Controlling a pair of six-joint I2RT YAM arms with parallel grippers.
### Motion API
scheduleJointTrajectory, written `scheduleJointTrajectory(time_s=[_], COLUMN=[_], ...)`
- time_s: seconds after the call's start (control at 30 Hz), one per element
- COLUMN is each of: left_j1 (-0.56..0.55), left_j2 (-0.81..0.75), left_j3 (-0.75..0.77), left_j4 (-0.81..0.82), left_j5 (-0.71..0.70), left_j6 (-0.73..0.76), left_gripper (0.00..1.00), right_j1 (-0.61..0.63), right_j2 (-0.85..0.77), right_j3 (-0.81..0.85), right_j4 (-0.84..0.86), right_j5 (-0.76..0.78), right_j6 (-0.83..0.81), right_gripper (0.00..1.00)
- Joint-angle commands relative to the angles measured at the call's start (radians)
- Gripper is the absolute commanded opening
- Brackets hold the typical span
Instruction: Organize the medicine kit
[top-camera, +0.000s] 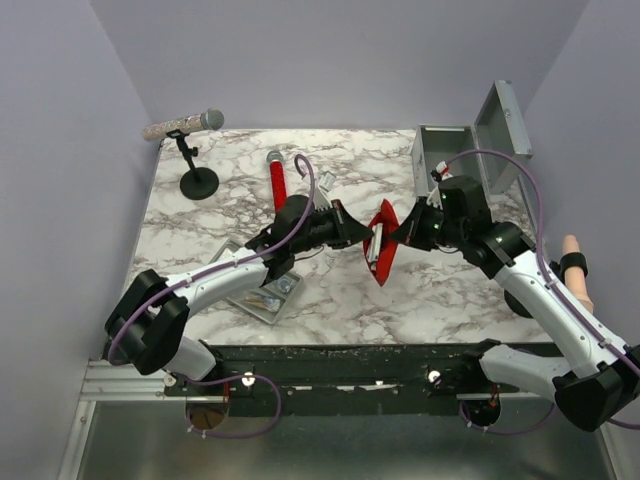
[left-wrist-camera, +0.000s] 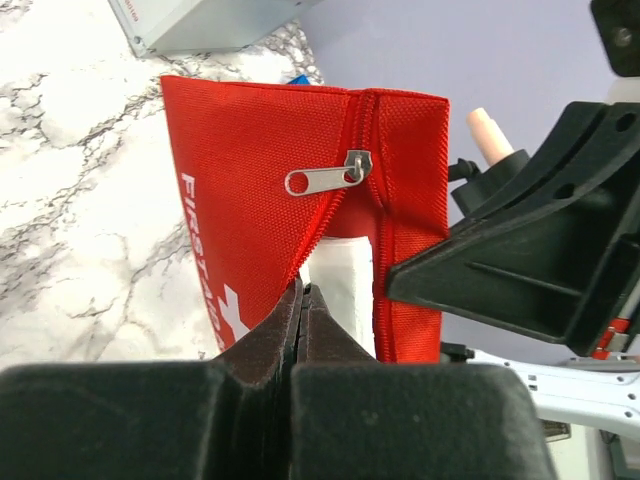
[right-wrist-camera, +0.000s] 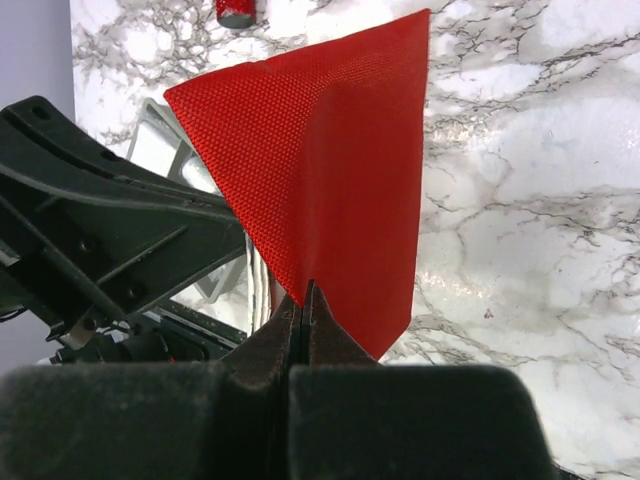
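A red zippered first-aid pouch (top-camera: 381, 255) hangs above the middle of the marble table, stretched between both grippers. My left gripper (top-camera: 365, 236) is shut on the pouch's left edge (left-wrist-camera: 260, 150), just below the silver zipper pull (left-wrist-camera: 325, 178). White contents (left-wrist-camera: 340, 290) show through the part-open zip. My right gripper (top-camera: 394, 237) is shut on the opposite side of the pouch (right-wrist-camera: 320, 150). The medicine kit (top-camera: 440, 160), a grey metal box, stands at the back right with its lid raised. Its corner (left-wrist-camera: 200, 20) shows in the left wrist view.
A shallow grey tray (top-camera: 262, 290) with small items lies under the left arm. A red tube (top-camera: 278, 185) lies at the back centre. A microphone on a black stand (top-camera: 198, 180) stands back left. A peach-coloured object with a black band (top-camera: 572, 265) sits at the right edge.
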Motion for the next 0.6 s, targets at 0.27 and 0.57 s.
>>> scheduleJointTrajectory(time_s=[0.27, 0.57], left_j1=[-0.003, 0.005], left_j2=[-0.012, -0.13], left_j3=[0.146, 0.174], left_j4=[-0.14, -0.292], left_j5=[-0.033, -0.071], left_j6=[0.164, 0.285], left_gripper=[0.47, 0.65], right_j1=[-0.001, -0.001], right_j2=[-0.034, -0.035], right_j3=[0.018, 0.018], right_j4=[-0.049, -0.046], right_j5=[-0.032, -0.083], right_j6=[-0.043, -0.12], right_gripper=[0.01, 0.01])
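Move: Just off the left fingertips, the first aid pouch hangs open from the right hand, its middle about 3 cm to the right, 1 cm back and 4 cm below. A white packet is still pinched in the left fingers, already in the mouth. The sorting tray lies some 24 cm left, 8 cm back and 20 cm down; the red torch 21 cm left and 19 cm ahead. From the right hand, the pouch's middle is 3 cm left, 1 cm back, 4 cm below. Letting go of the white packet in the pouch's mouth, the left hand opens its fingers about two thirds and climbs away from the pouch, up roughly 5 cm, drifting slightly forward and rolling some 10 degrees. The right hand keeps its shut pinch on the pouch's edge, easing back about 1 cm. ##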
